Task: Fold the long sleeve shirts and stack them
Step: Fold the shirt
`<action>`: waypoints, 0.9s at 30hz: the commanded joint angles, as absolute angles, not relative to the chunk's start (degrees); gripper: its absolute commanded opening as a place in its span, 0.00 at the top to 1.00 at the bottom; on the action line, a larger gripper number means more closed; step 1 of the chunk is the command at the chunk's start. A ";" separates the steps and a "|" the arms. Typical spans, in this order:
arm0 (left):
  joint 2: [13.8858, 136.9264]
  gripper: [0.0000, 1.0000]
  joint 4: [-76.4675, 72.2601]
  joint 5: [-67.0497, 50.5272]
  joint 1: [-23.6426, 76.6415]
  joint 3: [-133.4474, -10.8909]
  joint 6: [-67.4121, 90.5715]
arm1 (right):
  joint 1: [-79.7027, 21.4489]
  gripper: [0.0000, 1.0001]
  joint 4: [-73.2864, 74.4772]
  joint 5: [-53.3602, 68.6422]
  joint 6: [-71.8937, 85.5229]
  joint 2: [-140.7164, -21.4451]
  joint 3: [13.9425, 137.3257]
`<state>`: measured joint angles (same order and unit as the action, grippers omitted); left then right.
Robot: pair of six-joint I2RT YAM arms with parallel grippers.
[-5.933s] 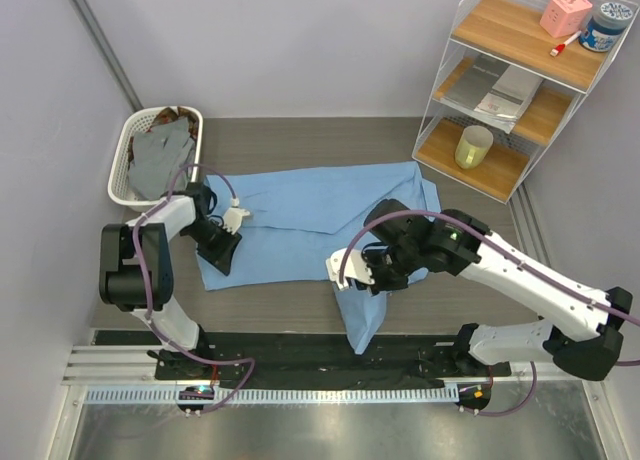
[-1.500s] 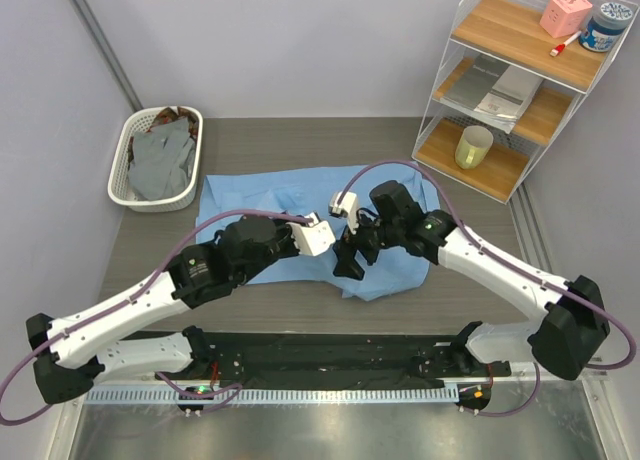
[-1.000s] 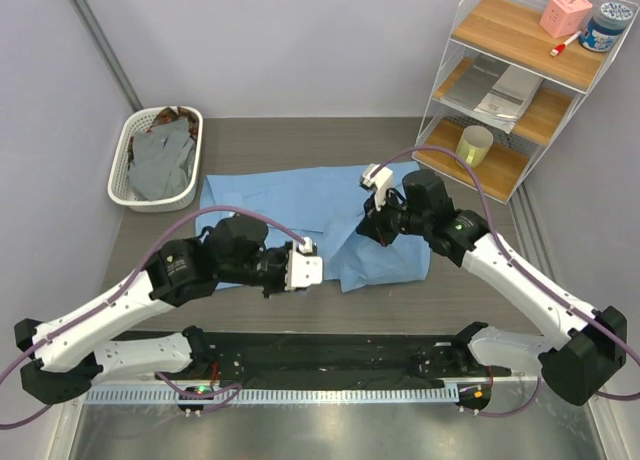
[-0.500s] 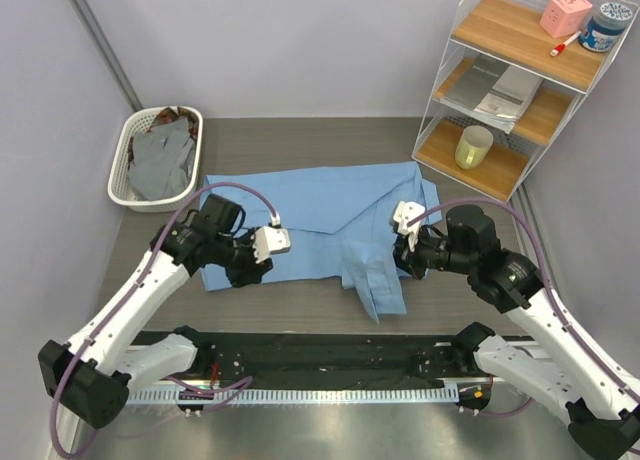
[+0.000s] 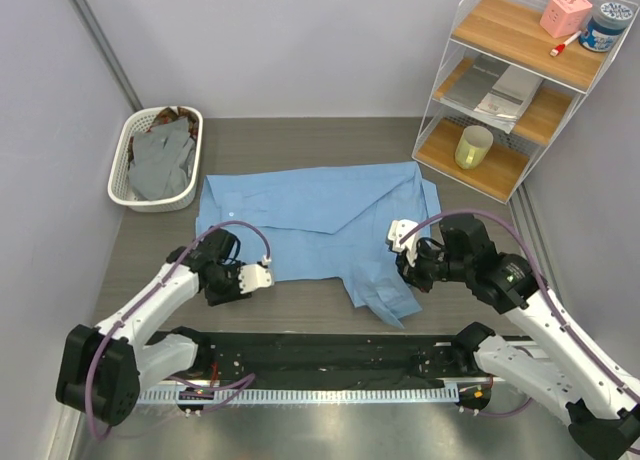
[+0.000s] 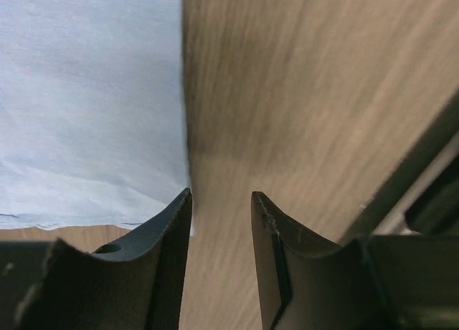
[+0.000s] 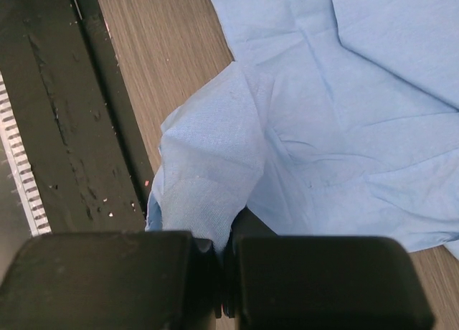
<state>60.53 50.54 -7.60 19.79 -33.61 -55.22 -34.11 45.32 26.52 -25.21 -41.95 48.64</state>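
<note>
A light blue collared shirt lies spread across the table's middle, one end bunched at the near right. My right gripper is shut on a raised fold of that blue cloth; in the right wrist view the right gripper has its jaws pressed together on the fold. My left gripper hovers just off the shirt's near left edge. In the left wrist view the left gripper is open over bare wood, with the blue shirt to its left. Grey and brown shirts lie in a basket.
The white basket stands at the far left by the wall. A wire shelf rack with a yellow cup, a book and small containers fills the far right. A black rail runs along the near table edge.
My left gripper has drawn back off the shirt's near left edge onto bare table, open. My right gripper, still shut on the cloth, has shifted slightly to the right, and the bunched end moved with it.
</note>
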 commanded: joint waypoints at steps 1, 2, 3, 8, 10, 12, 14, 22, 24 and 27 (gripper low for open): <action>62.22 0.60 39.04 -2.64 19.51 -31.29 -59.59 | -34.28 0.99 46.84 26.45 -27.33 -42.19 51.68; 62.66 0.60 37.54 -2.38 19.51 -31.03 -60.55 | -34.19 0.99 47.02 26.19 -27.33 -42.01 51.77; 63.71 0.60 37.18 -2.72 19.42 -30.85 -61.08 | -34.28 0.99 47.37 25.84 -27.33 -42.10 52.03; 66.70 0.79 36.29 -3.34 19.51 -30.76 -61.35 | -34.28 0.99 49.22 26.37 -27.51 -42.10 53.00; 66.89 0.90 38.49 -4.82 19.51 -31.46 -61.52 | -34.28 0.99 50.62 27.24 -27.33 -41.58 53.52; 66.10 1.00 44.34 -7.11 19.51 -32.60 -62.14 | -34.19 0.99 51.50 28.47 -28.21 -40.70 54.31; 62.86 1.00 49.80 -11.48 19.51 -34.62 -63.71 | -34.28 0.99 52.29 29.96 -28.39 -40.34 55.19; 56.16 1.00 63.28 -15.03 18.03 -41.48 -66.27 | -34.28 0.99 54.76 25.15 -31.37 -44.29 62.57; 60.00 1.00 63.02 -15.73 16.10 -45.25 -65.57 | -34.10 0.99 53.18 21.99 -33.30 -48.22 65.56; 66.94 1.00 62.40 -16.78 12.41 -51.40 -65.30 | -33.93 0.99 52.74 20.92 -36.80 -53.69 70.04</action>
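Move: The shirt's near left corner lies only some 3 cm ahead of the left hand and about 2 cm below it, neither left nor right. The shirt's middle is about 16 cm ahead and 20 cm to the right of that hand, and its far left corner 26 cm ahead and 4 cm left. From the right hand, already high up with the sleeve pinched, the near left corner is roughly level, 38 cm to the left and 18 cm down. The shirt's near left corner is pinched by the left hand, which slides about 3 cm forward and 2 cm down with fingers part open, shuts them on it, then draws back some 3 cm and lifts it about 7 cm, edging forward again last. The sleeve stays pinched in the right hand, which eases back 2 cm, rises nearly 6 cm and comes forward again. ##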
